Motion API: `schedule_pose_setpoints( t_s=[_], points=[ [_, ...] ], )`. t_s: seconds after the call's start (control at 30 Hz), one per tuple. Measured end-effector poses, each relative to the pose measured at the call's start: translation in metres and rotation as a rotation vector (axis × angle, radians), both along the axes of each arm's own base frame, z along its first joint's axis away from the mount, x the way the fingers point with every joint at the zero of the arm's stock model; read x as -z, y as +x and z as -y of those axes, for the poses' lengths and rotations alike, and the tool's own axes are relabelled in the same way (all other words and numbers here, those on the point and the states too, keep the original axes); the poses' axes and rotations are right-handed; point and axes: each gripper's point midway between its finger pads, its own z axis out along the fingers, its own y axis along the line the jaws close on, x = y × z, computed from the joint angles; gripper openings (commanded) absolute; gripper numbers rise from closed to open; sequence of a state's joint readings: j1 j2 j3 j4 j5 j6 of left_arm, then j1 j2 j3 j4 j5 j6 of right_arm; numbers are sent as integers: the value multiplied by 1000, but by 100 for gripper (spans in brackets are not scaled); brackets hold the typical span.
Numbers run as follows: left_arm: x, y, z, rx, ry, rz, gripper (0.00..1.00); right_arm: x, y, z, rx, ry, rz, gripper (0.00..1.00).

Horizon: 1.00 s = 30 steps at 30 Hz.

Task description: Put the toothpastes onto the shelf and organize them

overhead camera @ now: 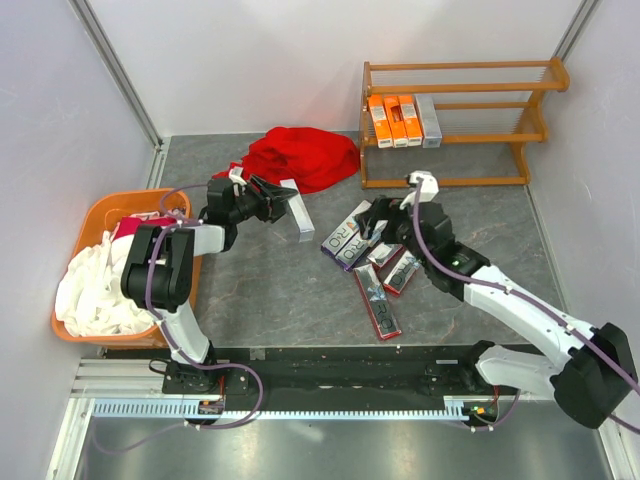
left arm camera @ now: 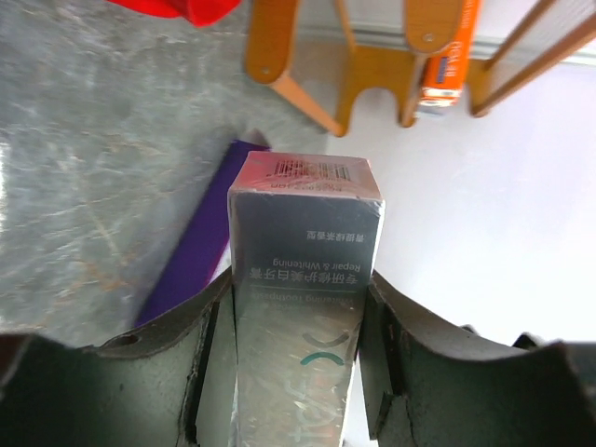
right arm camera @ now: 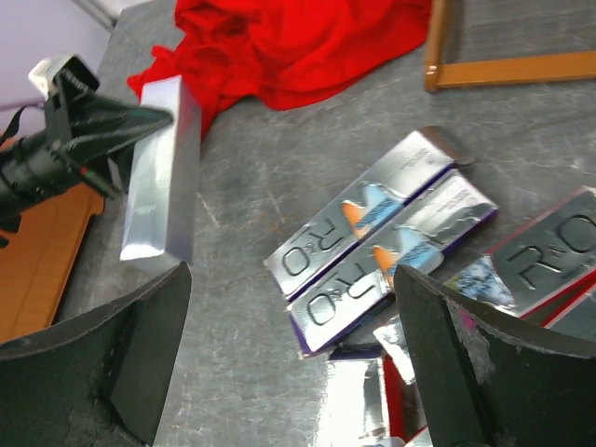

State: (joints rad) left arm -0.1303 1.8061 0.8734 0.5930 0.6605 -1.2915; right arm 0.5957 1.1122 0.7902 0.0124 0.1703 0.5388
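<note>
My left gripper (overhead camera: pixel 277 201) is shut on one end of a plain silver toothpaste box (overhead camera: pixel 298 211); the left wrist view shows that box (left arm camera: pixel 307 214) clamped between both fingers (left arm camera: pixel 207 354). Several more toothpastes, silver, purple and red, lie in a pile (overhead camera: pixel 370 262) at the table's middle. My right gripper (overhead camera: pixel 366 224) hovers open high over that pile, its jaws wide above two silver lettered boxes (right arm camera: pixel 372 219). The wooden shelf (overhead camera: pixel 455 75) stands at the back right. Its middle tier holds three orange boxes (overhead camera: pixel 394 121) and a silver-grey one (overhead camera: pixel 430 120).
A red cloth (overhead camera: pixel 303 156) lies crumpled at the back centre, just behind the held box. An orange plastic basket (overhead camera: pixel 93 213) with white cloth inside sits at the left edge. White walls close in the table on three sides.
</note>
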Motion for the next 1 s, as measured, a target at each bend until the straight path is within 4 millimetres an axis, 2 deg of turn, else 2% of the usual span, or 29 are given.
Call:
schedule_pose_setpoints(
  t_s=[0.23, 0.47, 0.6, 0.73, 0.77, 0.93, 1.0],
  points=[
    [-14, -6, -1, -43, -107, 15, 41, 3, -29, -65, -108, -96, 49, 98],
    [-32, -11, -2, -65, -177, 50, 41, 7, -55, -121, -196, -166, 99, 96],
    [-39, -14, -1, -65, -218, 64, 41, 7, -56, -139, -204, -187, 131, 94],
    [-46, -18, 1, -61, -249, 77, 41, 10, -47, -148, -192, -212, 152, 91],
    [-47, -18, 1, -61, -256, 80, 41, 11, -45, -150, -187, -221, 157, 85],
    [-54, -19, 1, -59, -279, 93, 41, 18, -34, -160, -172, -260, 175, 72],
    [-56, -19, 1, -58, -288, 99, 41, 20, -28, -165, -164, -277, 183, 71]
  ],
)
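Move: The toothpaste box held by the left gripper has its middle about 16 cm to the right gripper's left, 5 cm ahead and 7 cm lower; from the left hand the box's middle lies some 4 cm back and 3 cm to the right, about level. On the table, 19 cm below the right gripper, the purple boxes lie roughly 6 cm ahead and 3 cm left, the nearest red box about 2 cm ahead and 8 cm right. Sweep the open right gripper about 16 cm left to the free end of the held toothpaste box, drawing back some 5 cm on the way, then easing forward again and slightly down, and start closing the fingers at the end. Meanwhile raise the left gripper about 5 cm, keeping its pinch and rolling some 15 degrees so its right side lifts. ##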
